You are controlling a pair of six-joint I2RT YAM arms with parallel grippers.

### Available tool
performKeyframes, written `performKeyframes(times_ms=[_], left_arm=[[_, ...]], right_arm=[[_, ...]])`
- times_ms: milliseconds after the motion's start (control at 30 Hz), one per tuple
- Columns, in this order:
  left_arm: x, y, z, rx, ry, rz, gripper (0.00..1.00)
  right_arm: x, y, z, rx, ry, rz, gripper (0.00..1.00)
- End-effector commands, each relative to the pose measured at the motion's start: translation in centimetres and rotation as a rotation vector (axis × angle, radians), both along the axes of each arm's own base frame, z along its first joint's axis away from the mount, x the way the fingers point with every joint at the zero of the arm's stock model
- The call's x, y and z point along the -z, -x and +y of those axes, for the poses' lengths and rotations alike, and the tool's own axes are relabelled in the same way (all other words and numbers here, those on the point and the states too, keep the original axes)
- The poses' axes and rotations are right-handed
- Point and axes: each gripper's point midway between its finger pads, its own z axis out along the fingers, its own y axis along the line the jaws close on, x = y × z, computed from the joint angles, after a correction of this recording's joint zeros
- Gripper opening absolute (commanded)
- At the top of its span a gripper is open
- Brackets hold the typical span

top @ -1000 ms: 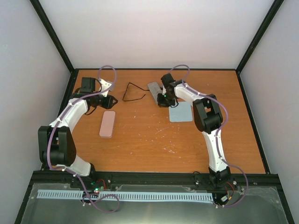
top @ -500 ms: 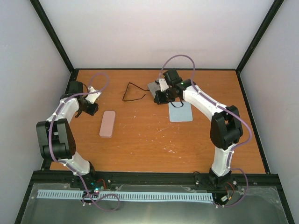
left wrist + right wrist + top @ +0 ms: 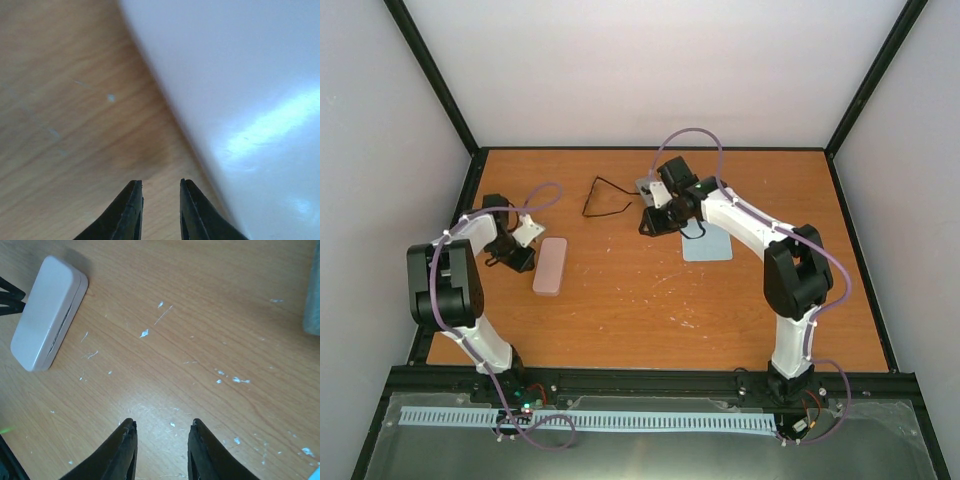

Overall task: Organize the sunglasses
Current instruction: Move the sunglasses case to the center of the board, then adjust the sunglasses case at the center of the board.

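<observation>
The sunglasses [image 3: 605,197] are a thin black outline lying on the table at the back centre, with neither gripper touching them. My right gripper [image 3: 649,224] hangs just right of them over bare wood. In its wrist view the right gripper [image 3: 161,423] is open with nothing between the fingers. Low at the left, my left gripper [image 3: 523,260] points at the pink case [image 3: 551,265] beside it. In the left wrist view the left gripper [image 3: 161,184] has its jaws a narrow gap apart and empty, and a pale smooth surface [image 3: 250,100] fills the right side.
A grey case [image 3: 645,185] lies behind the right wrist, partly hidden. A light-blue cloth [image 3: 708,244] lies under the right forearm. The right wrist view shows the pink case [image 3: 47,312] at upper left. Black frame rails and white walls bound the table.
My left arm swung from the back left forward to the pink case, and its jaws narrowed. The right gripper moved left off the grey case and opened.
</observation>
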Motion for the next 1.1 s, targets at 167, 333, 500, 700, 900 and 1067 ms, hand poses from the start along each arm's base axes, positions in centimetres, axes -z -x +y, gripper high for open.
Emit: performKeyframes(times_ms=[167, 333, 500, 700, 900, 1067], left_arm=[[0.9, 3.1, -5.6, 0.036, 0.142, 0.078, 0.24], [0.6, 1.9, -7.4, 0.023, 0.199, 0.054, 0.24], [0.4, -0.4, -7.9, 0.019, 0.203, 0.006, 0.24], [-0.1, -1.4, -6.5, 0.032, 0.111, -0.051, 0.23], [0.3, -2.1, -6.7, 0.012, 0.129, -0.078, 0.24], [0.2, -4.1, -7.8, -0.028, 0.204, -0.104, 0.24]], right_arm=[[1.2, 1.5, 1.4, -0.041, 0.058, 0.025, 0.35], [2.0, 2.8, 2.6, -0.092, 0.084, 0.022, 0.46], [2.3, 3.8, 4.9, -0.184, 0.095, -0.055, 0.52], [1.5, 2.8, 6.9, -0.23, 0.061, -0.204, 0.57], [1.6, 2.4, 10.5, -0.288, 0.054, -0.243, 0.58], [2.9, 3.4, 13.7, -0.389, 0.076, -0.242, 0.62]])
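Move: The pink sunglasses case stands just beside the left hand, its middle about 5 cm to the right, level fore and aft and some 2 cm lower. From the right hand the case lies roughly 23 cm to the left, 5 cm back and 12 cm below. Also some 12 cm below the right hand are the black glasses, about 13 cm ahead and 9 cm left, the grey box, 16 cm straight ahead, and the blue cloth, about 14 cm right and 3 cm ahead. The left hand, its fingers low over the board and kept at the same narrow gap, pushes against the left side of the case with a fingertip, sweeping back and to the right and then forward again, so that it ends nearly 7 cm to the right and about 1 cm lower. Meanwhile the right hand comes about 11 cm left towards the case, first easing back and down a little, then going mostly left as it turns counter-clockwise and its fingers open from about a quarter to well over half, still short of the case. ##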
